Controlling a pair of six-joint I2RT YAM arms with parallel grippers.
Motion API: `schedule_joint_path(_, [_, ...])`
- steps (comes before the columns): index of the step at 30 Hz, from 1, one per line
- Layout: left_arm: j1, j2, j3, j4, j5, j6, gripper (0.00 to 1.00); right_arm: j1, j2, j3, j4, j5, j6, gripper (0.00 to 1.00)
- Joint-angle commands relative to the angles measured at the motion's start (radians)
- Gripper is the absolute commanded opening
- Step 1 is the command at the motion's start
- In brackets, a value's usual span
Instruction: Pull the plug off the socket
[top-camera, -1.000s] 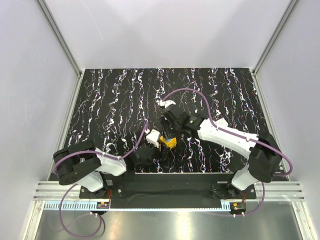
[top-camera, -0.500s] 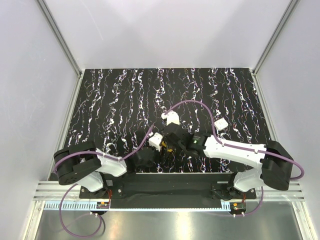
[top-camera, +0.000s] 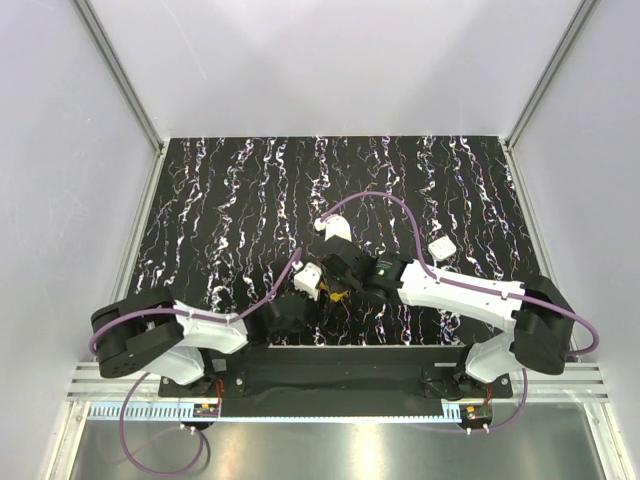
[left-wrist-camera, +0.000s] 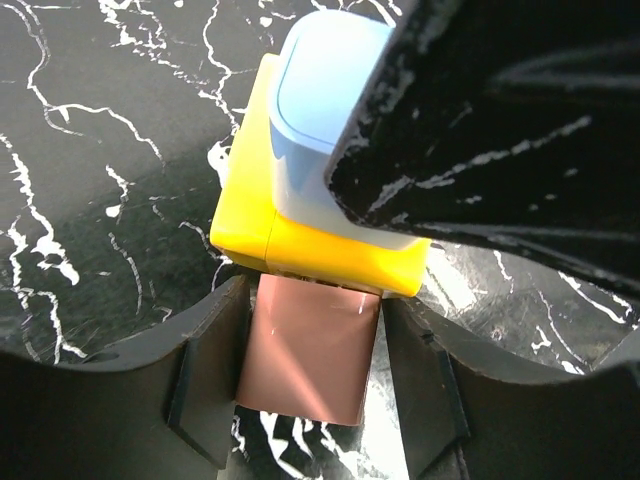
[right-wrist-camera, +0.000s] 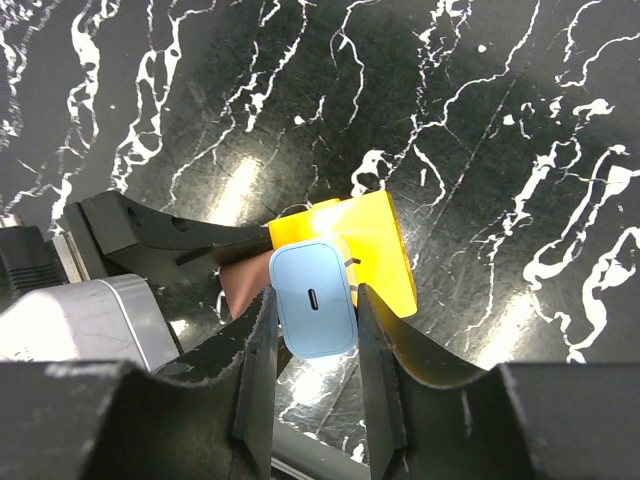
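Observation:
The socket (left-wrist-camera: 300, 245) is a bright-yellow block with a pink-brown part (left-wrist-camera: 310, 350) on its near side. It is held above the black marbled table. A light-blue plug (left-wrist-camera: 320, 110) sits in its top. My left gripper (left-wrist-camera: 312, 370) is shut on the pink-brown part, one finger on each side. In the right wrist view the plug (right-wrist-camera: 313, 298) shows a small slot and stands on the socket (right-wrist-camera: 380, 245). My right gripper (right-wrist-camera: 315, 300) is shut on the plug from above. In the top view both grippers meet over the socket (top-camera: 340, 293), which is mostly hidden.
A small white block (top-camera: 441, 245) lies on the table just beyond my right forearm. Purple cables loop over both arms. Grey walls close in the table on three sides. The black base rail (top-camera: 340, 365) runs along the near edge.
My right forearm swung toward the near edge and then a little back, uncovering the small white block. Its gripper stayed at the socket. My left arm's shoulder turned slightly left.

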Motion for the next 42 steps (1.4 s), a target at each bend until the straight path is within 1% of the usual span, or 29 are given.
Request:
schedule_joint_path(1, [0.002,-0.041,0.02,-0.124,-0.064,0.028,0.13,-0.017,-0.054,-0.003,0.077,0.054,0.069,0.0])
schedule_joint_path(3, [0.003,-0.055,0.013,-0.118,-0.061,0.025,0.2,-0.017,-0.051,-0.024,0.087,0.047,0.075,0.0])
schedule_joint_path(4, [0.002,-0.058,0.011,-0.12,-0.059,0.022,0.28,-0.017,-0.049,-0.03,0.103,0.044,0.077,0.0])
schedule_joint_path(7, [0.002,-0.049,0.011,-0.112,-0.052,0.02,0.36,-0.017,-0.042,-0.05,0.127,0.041,0.084,0.0])
schedule_joint_path(8, [0.002,-0.043,0.011,-0.109,-0.047,0.02,0.42,-0.017,-0.038,-0.049,0.129,0.039,0.087,0.0])
schedule_joint_path(10, [0.002,-0.04,0.008,-0.103,-0.038,0.02,0.47,-0.017,-0.031,-0.05,0.13,0.033,0.095,0.0])
schedule_joint_path(11, [0.002,-0.041,0.006,-0.091,-0.032,0.022,0.58,-0.018,-0.029,-0.055,0.135,0.033,0.096,0.0])
schedule_joint_path(13, [0.002,-0.048,-0.003,-0.075,-0.014,0.025,0.68,-0.017,-0.026,-0.058,0.14,0.033,0.098,0.0])
schedule_joint_path(14, [0.002,-0.057,-0.004,-0.072,-0.013,0.024,0.7,-0.017,-0.026,-0.061,0.141,0.033,0.098,0.0])
schedule_joint_path(15, [0.002,-0.064,-0.006,-0.068,-0.007,0.024,0.76,-0.017,-0.025,-0.063,0.141,0.033,0.097,0.0])
schedule_joint_path(19, [0.002,-0.11,-0.01,-0.081,-0.012,0.025,0.82,-0.017,-0.025,-0.07,0.146,0.034,0.09,0.0])
schedule_joint_path(20, [0.003,-0.132,-0.012,-0.088,-0.015,0.028,0.9,-0.018,-0.025,-0.072,0.147,0.033,0.09,0.0])
schedule_joint_path(22, [0.003,-0.161,-0.021,-0.091,-0.012,0.033,0.91,-0.018,-0.022,-0.073,0.15,0.025,0.087,0.0])
schedule_joint_path(24, [0.006,-0.227,-0.032,-0.097,-0.003,0.034,0.92,-0.02,-0.022,-0.073,0.149,0.019,0.086,0.0])
schedule_joint_path(28, [0.046,-0.368,-0.061,-0.123,0.092,0.043,0.95,-0.021,-0.023,-0.08,0.155,-0.001,0.087,0.0])
schedule_joint_path(29, [0.049,-0.418,-0.066,-0.15,0.098,0.056,0.99,-0.021,-0.023,-0.08,0.155,-0.005,0.087,0.0])
schedule_joint_path(33, [0.071,-0.511,-0.092,-0.193,0.115,0.076,0.99,-0.024,-0.031,-0.083,0.158,-0.013,0.083,0.0])
schedule_joint_path(36, [0.074,-0.514,-0.087,-0.223,0.143,0.091,0.99,-0.027,-0.04,-0.077,0.161,-0.032,0.083,0.0])
schedule_joint_path(39, [0.074,-0.456,-0.07,-0.206,0.18,0.091,0.99,-0.029,-0.042,-0.07,0.161,-0.047,0.081,0.0])
schedule_joint_path(42, [0.074,-0.341,-0.034,-0.189,0.186,0.088,0.99,-0.032,-0.04,-0.067,0.16,-0.058,0.083,0.0])
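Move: The brown block sits between the left fingers, with the yellow socket joined to it about 3 cm ahead, 3 cm right and 2 cm higher. The blue block on that socket is some 3 cm ahead, 4 cm right and 7 cm above the left hand, and between the right fingers. From the right hand, the socket is about 1 cm ahead and 4 cm below, the brown block 3 cm back, 4 cm left and 7 cm lower; the loose white block is 10 cm ahead, 24 cm right, about 11 cm down. The brown block is let go: the left hand first eases about 1 cm left and down with it, spreads its fingers wide, then lifts clear to some 8 cm above its start, drifting left away from the blocks and tipping up about 10 degrees, before sinking back about 3 cm. The right hand keeps its pinch on the blue block and lowers it roughly 2 cm. ##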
